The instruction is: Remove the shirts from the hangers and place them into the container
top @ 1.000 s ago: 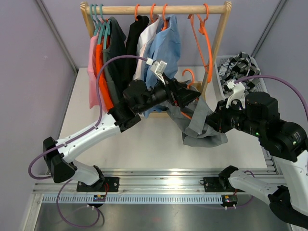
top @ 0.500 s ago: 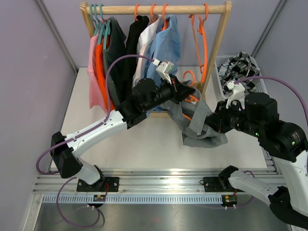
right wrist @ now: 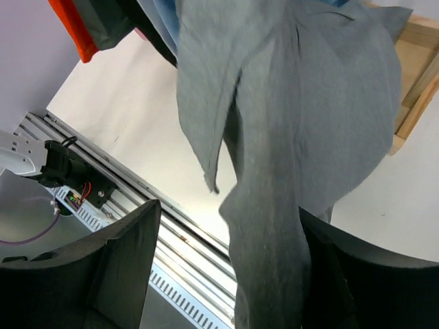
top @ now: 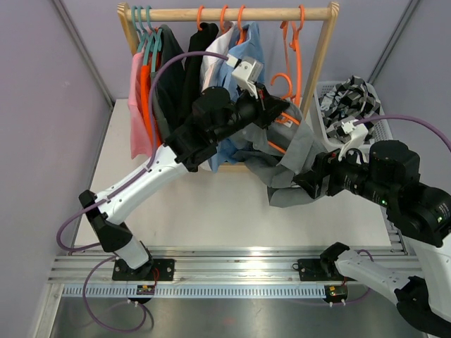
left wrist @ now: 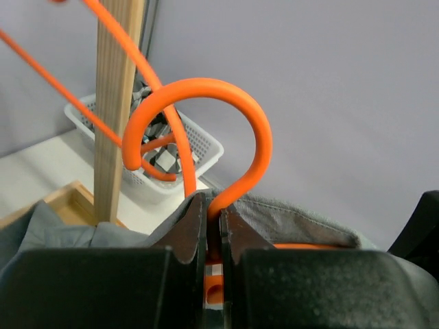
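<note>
My left gripper (left wrist: 213, 219) is shut on the neck of an orange hanger (left wrist: 254, 116), just below its curved hook. In the top view the left gripper (top: 278, 113) holds the hanger up in front of the rack. A plain grey shirt (top: 292, 158) still hangs from that hanger and drapes down to the right. My right gripper (top: 308, 184) is at the shirt's lower part. Its fingers (right wrist: 116, 267) stand wide apart, open, and the grey shirt (right wrist: 288, 137) falls between them, close to the right one. The white latticed container (top: 381, 125) at the far right holds a plaid shirt (top: 349, 95).
A wooden rack rod (top: 225, 13) carries pink (top: 136, 105), orange (top: 148, 105), black, white and light blue (top: 250, 49) shirts on teal and orange hangers. Empty orange hangers (top: 299, 56) hang by the right post (top: 318, 63). The metal rail (top: 225, 257) runs along the near edge.
My left gripper shut on the hanger's neck and lifted it, with the grey shirt, up toward the rod. My right gripper opened its fingers around the shirt's lower part.
</note>
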Robot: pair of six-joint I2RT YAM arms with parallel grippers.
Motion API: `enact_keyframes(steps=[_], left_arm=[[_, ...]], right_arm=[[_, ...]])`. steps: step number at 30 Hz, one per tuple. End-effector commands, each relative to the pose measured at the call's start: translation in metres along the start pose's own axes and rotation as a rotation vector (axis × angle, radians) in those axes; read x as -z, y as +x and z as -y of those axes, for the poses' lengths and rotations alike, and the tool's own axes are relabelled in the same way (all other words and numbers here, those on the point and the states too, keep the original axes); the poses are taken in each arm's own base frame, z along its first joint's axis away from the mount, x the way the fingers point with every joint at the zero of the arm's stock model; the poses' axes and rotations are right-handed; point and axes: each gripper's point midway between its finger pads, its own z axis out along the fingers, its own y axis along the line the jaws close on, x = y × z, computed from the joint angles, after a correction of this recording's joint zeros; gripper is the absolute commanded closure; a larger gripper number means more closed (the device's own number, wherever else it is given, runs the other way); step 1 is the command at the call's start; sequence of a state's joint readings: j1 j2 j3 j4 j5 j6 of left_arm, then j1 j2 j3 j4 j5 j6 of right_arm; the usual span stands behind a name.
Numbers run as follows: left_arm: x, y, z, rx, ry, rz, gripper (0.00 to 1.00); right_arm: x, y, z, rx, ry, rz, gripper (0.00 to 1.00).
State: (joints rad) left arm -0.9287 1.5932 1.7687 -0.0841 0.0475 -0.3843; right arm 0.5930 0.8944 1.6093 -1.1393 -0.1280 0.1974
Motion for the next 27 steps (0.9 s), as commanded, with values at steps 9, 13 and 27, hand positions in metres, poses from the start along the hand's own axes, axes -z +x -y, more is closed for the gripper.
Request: enact_keyframes(steps=[9,13,27], left_arm=[[0.028,-0.121,0.036,-0.123,0.014,0.213,1.0],[0.039,-0.129,0.041,-0.099,0.025,0.234,1.0],[0.07,-0.182,-0.035,-0.116,-0.27,0.408,1.0]], right_arm=[[0.027,-0.015,0.003,0.043,0.025,0.112,0.29],[0.025,-0.014,0.007,0.042,0.043,0.119,0.46],[0.036,-0.011,0.024,0.021,0.14,0.133,1.0]])
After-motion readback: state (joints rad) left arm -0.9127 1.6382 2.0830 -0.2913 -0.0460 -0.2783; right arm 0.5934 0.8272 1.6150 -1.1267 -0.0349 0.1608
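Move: The grey shirt, its hanger's neck already shut in the left fingers, centres about 8 cm back from and 8 cm below the left hand, level sideways. Two empty orange hangers hang about 12 cm ahead, 5 cm right and 4 cm above; the blue shirt is 11 cm ahead, 11 cm left and 5 cm lower. From the right hand, its open fingers around lower cloth, the grey shirt's middle is about 6 cm ahead, 5 cm left, about level. Upward first: the left hand keeps its grip on the hanger's neck and lifts it with the grey shirt about 8 cm, then eases left and a touch forward. The right hand shifts about 2 cm right and slightly up along the cloth, its open fingers then closing to pinch the grey shirt between them while the left holds the hanger up. ##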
